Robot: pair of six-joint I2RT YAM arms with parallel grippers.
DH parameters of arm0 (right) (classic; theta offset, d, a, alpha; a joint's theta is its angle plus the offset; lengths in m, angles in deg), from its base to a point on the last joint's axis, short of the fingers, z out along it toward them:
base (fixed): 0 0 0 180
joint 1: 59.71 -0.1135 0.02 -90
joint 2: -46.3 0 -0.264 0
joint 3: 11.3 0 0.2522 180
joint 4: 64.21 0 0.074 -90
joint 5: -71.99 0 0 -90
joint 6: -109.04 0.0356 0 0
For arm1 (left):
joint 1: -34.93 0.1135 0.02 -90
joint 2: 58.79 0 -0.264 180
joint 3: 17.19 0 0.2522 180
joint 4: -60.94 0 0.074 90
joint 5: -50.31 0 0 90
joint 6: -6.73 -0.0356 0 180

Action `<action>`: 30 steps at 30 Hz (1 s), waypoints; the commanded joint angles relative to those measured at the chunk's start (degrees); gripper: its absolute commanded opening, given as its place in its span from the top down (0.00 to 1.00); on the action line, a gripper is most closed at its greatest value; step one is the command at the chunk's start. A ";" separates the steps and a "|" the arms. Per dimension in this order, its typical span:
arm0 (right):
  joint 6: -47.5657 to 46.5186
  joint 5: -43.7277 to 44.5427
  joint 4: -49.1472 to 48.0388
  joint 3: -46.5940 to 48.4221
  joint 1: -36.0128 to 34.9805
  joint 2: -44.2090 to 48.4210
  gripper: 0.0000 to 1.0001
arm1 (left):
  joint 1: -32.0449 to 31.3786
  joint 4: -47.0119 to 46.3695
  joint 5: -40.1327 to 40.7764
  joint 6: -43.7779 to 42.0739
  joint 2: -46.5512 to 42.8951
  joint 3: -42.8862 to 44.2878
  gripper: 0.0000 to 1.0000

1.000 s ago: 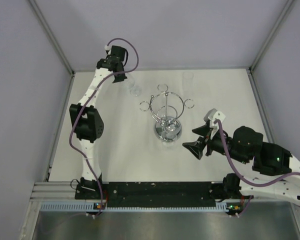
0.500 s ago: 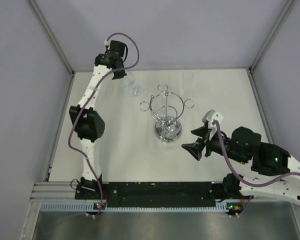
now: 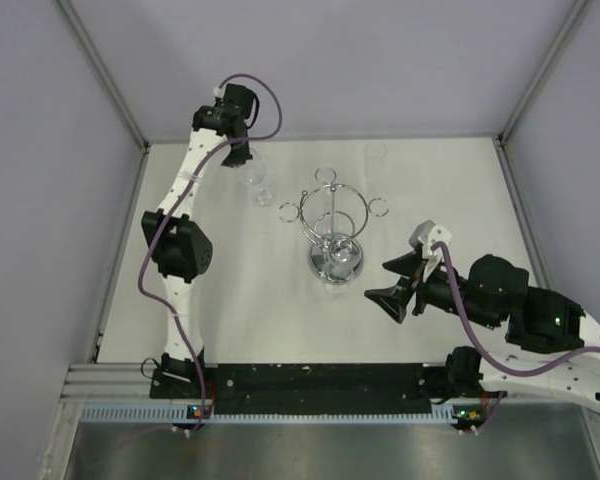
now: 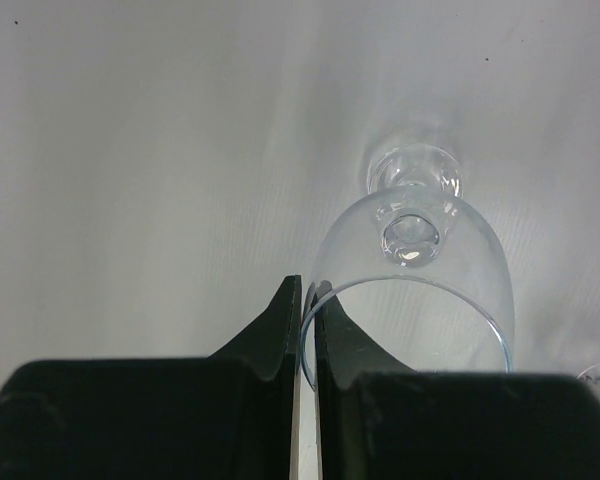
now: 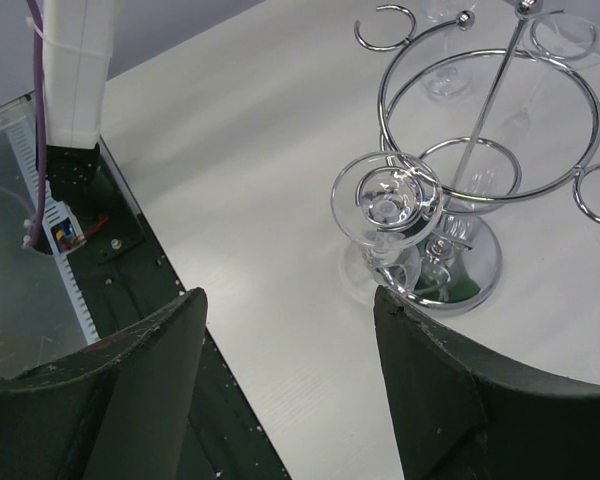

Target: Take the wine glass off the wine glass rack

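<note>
The wine glass rack (image 3: 335, 225), a chrome wire stand on a round mirrored base, stands mid-table. My left gripper (image 3: 247, 160) is over the far left of the table, shut on the rim of a clear wine glass (image 3: 262, 188) that is off the rack, left of it. The left wrist view looks down into that wine glass (image 4: 410, 250), with one finger (image 4: 280, 330) outside its rim and the other inside. A second wine glass (image 5: 385, 215) hangs foot-up from the rack's (image 5: 480, 130) near arm. My right gripper (image 3: 398, 283) hovers open to the right of the base, holding nothing.
Another clear glass (image 3: 377, 153) stands at the table's back edge, behind the rack. Grey walls close in the table on three sides. A black rail (image 3: 320, 380) with the arm bases runs along the near edge.
The left arm has shifted the held wine glass slightly nearer and leftward, away from the rack. The right gripper has drifted a little toward the near edge, still open.
</note>
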 commanded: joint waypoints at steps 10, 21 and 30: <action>1.72 -0.79 -2.68 -1.59 -0.70 2.24 0.32 | -1.21 -0.01 3.94 -1.60 0.41 -0.72 1.00; 1.98 -1.23 -2.77 -1.86 -0.62 1.89 0.31 | -1.91 -0.18 5.43 -2.56 1.20 -1.86 0.93; 1.90 -1.32 -2.95 -2.21 -0.62 1.97 0.29 | -3.14 -0.97 6.31 -3.00 0.67 -1.86 0.66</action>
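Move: The held wine glass, its rim still between the left fingers, has its middle about 4 cm to the right of that hand, nearly level with it front to back and some 8 cm below. The rack stands about 19 cm nearer the base and 23 cm to the right of that hand; another glass stands 34 cm to the right and 2 cm farther out. From the right hand the held glass lies about 39 cm ahead, 25 cm left and 19 cm lower. The wine glass, already carried clear of the rack, is lowered about 1.5 cm onto the table by the left hand, which eases slightly back and rolls about 5 degrees, its left side rising. Then the hand stays at that height while its fingers open to roughly a third, letting go of the rim but still straddling it. ##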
